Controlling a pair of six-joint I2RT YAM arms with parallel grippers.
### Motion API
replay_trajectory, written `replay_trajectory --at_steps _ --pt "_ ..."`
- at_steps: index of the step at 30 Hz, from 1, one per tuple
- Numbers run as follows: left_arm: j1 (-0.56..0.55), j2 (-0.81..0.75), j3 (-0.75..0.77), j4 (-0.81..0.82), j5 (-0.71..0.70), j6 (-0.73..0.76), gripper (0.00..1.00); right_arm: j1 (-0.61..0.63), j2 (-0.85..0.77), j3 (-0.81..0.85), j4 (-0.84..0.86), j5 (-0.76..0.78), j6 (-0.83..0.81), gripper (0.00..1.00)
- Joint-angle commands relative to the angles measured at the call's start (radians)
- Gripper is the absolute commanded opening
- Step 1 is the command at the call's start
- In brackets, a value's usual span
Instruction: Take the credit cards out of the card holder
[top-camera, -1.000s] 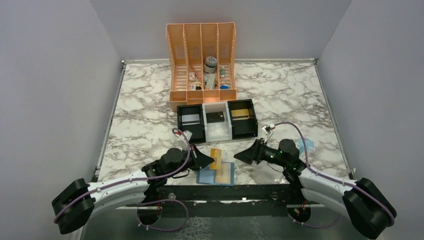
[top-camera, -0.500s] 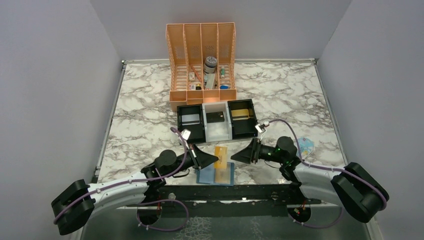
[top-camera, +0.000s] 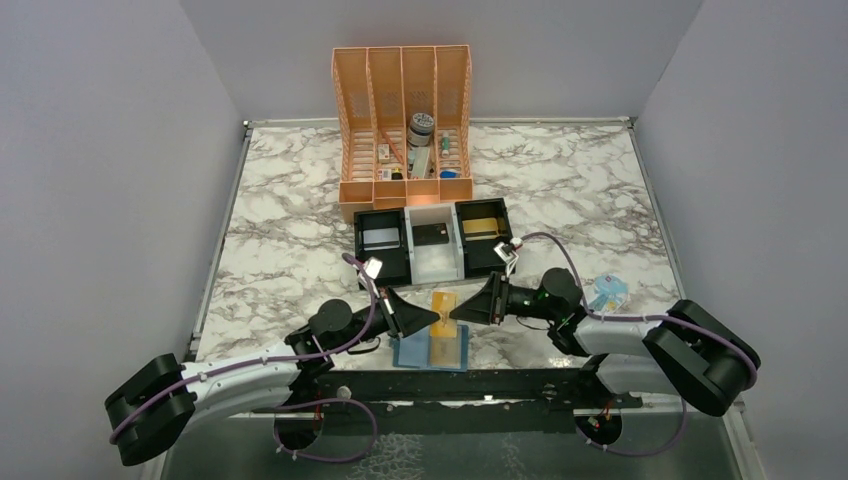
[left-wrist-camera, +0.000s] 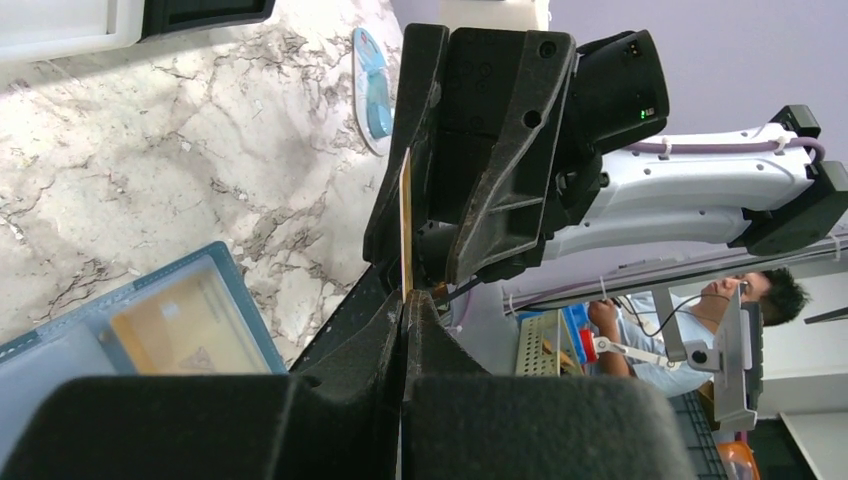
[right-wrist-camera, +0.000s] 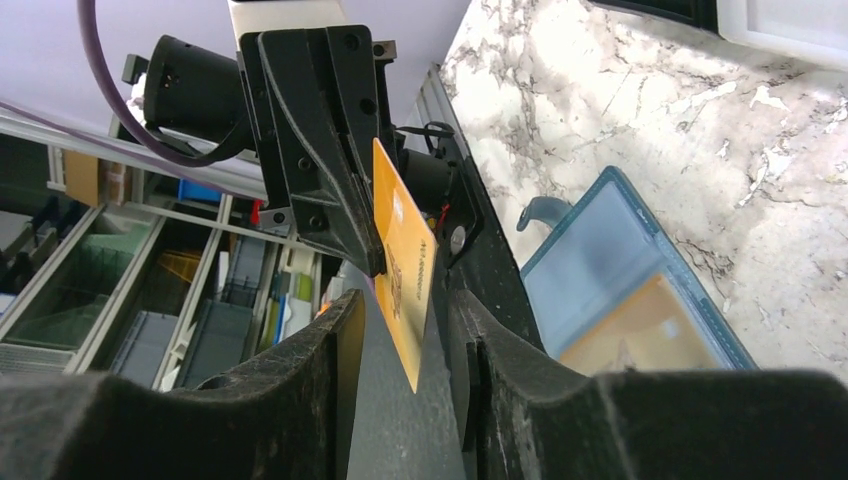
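Note:
The blue card holder lies open at the table's near edge, with one gold credit card in its right pocket. My left gripper is shut on the left edge of a second gold credit card and holds it roughly flat above the holder. The left wrist view shows that card edge-on. My right gripper faces the left one, its jaws standing either side of the card's free end with a gap on both sides.
A black-and-white three-compartment tray sits behind the grippers and holds a silver card, a dark card and a gold card. Behind it stands an orange file rack. A pale blue packet lies right.
My right gripper has moved left up to the raised card and its jaws have narrowed around it. The left gripper has stayed shut on the card, lifting it slightly.

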Motion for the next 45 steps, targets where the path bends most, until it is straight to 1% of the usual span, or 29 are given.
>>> replay_trajectory --at_steps 1,4,7,12,15,19,21,24,25,26,27,28,29,30,31,32,33,36,38,40,42,45 --pt "-0.001 -0.001 -0.022 0.069 0.024 -0.007 0.00 0.016 0.045 0.012 0.128 -0.029 0.032 0.34" --pt "-0.001 -0.004 -0.031 0.076 0.019 -0.012 0.00 0.019 0.068 -0.001 0.195 -0.040 0.051 0.29" --pt "-0.002 -0.009 -0.037 0.087 0.018 -0.015 0.00 0.022 0.083 -0.006 0.225 -0.048 0.061 0.22" --pt "-0.002 -0.013 -0.038 0.100 0.019 -0.015 0.00 0.031 0.105 0.003 0.250 -0.057 0.065 0.21" --pt "-0.002 -0.011 -0.038 0.105 0.023 -0.016 0.00 0.037 0.117 0.009 0.262 -0.061 0.068 0.18" --pt "-0.002 -0.009 -0.043 0.111 0.023 -0.020 0.00 0.039 0.132 0.010 0.283 -0.069 0.071 0.09" --pt "-0.002 -0.013 -0.047 0.111 0.022 -0.022 0.00 0.039 0.132 0.005 0.288 -0.066 0.066 0.02" --pt "-0.002 -0.025 -0.051 0.109 0.023 -0.008 0.00 0.039 0.113 -0.008 0.287 -0.041 0.048 0.01" --pt "0.001 -0.033 -0.041 0.085 0.026 0.010 0.14 0.039 0.099 -0.016 0.280 -0.019 0.042 0.01" --pt "0.008 -0.050 -0.013 0.006 0.027 0.043 0.29 0.033 0.073 -0.024 0.247 -0.001 0.028 0.01" --pt "0.015 -0.080 0.043 -0.112 0.025 0.090 0.44 0.025 0.039 -0.025 0.186 0.017 0.002 0.01" --pt "0.017 -0.100 0.107 -0.262 0.010 0.151 0.60 0.017 -0.001 -0.017 0.092 0.039 -0.039 0.01" --pt "0.018 -0.115 0.173 -0.394 -0.018 0.212 0.73 0.011 -0.045 0.000 -0.014 0.069 -0.084 0.01" --pt "0.018 -0.126 0.234 -0.527 -0.061 0.266 0.83 0.007 -0.091 0.023 -0.141 0.107 -0.142 0.01" --pt "0.019 -0.132 0.278 -0.633 -0.106 0.301 0.91 0.004 -0.137 0.051 -0.244 0.147 -0.201 0.01" --pt "0.020 -0.136 0.314 -0.710 -0.151 0.325 0.96 0.002 -0.179 0.075 -0.342 0.195 -0.255 0.01" --pt "0.021 -0.141 0.335 -0.772 -0.191 0.338 0.99 -0.002 -0.215 0.096 -0.422 0.244 -0.303 0.01" --pt "0.023 -0.153 0.361 -0.889 -0.279 0.345 0.99 -0.012 -0.286 0.185 -0.650 0.397 -0.436 0.01" --pt "0.022 -0.160 0.361 -0.936 -0.301 0.339 0.99 -0.016 -0.295 0.258 -0.794 0.502 -0.513 0.01" --pt "0.023 -0.172 0.355 -0.967 -0.308 0.332 0.99 -0.016 -0.284 0.326 -0.898 0.607 -0.588 0.01" --pt "0.024 -0.188 0.346 -0.982 -0.310 0.331 0.99 -0.017 -0.272 0.383 -0.955 0.684 -0.665 0.01" --pt "0.024 -0.213 0.330 -0.994 -0.311 0.324 0.99 -0.016 -0.239 0.439 -0.974 0.779 -0.786 0.01"
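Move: The yellow card is upright between my hands. My left hand pinches it near one edge, with its middle about 2 cm to that hand's right, and it lies about 3 cm left of my right fingers, which are still parted. From my right hand, the right black tray is some 13 cm ahead, 6 cm right and 12 cm down. The white tray is about 12 cm ahead and 4 cm left, and the card holder is 8 cm back and 4 cm left, both roughly as low. I ease my right hand about 1 cm left onto the yellow card and shut its fingers on it while my left hand keeps hold. Then my left hand opens wide and lets go, arcs forward and up, then swings about 5 cm left and back down, fingers dipping. My right hand carries the card some 12 cm forward, a little right and up, towards the right black tray, turning clockwise with its fingers dipping. ##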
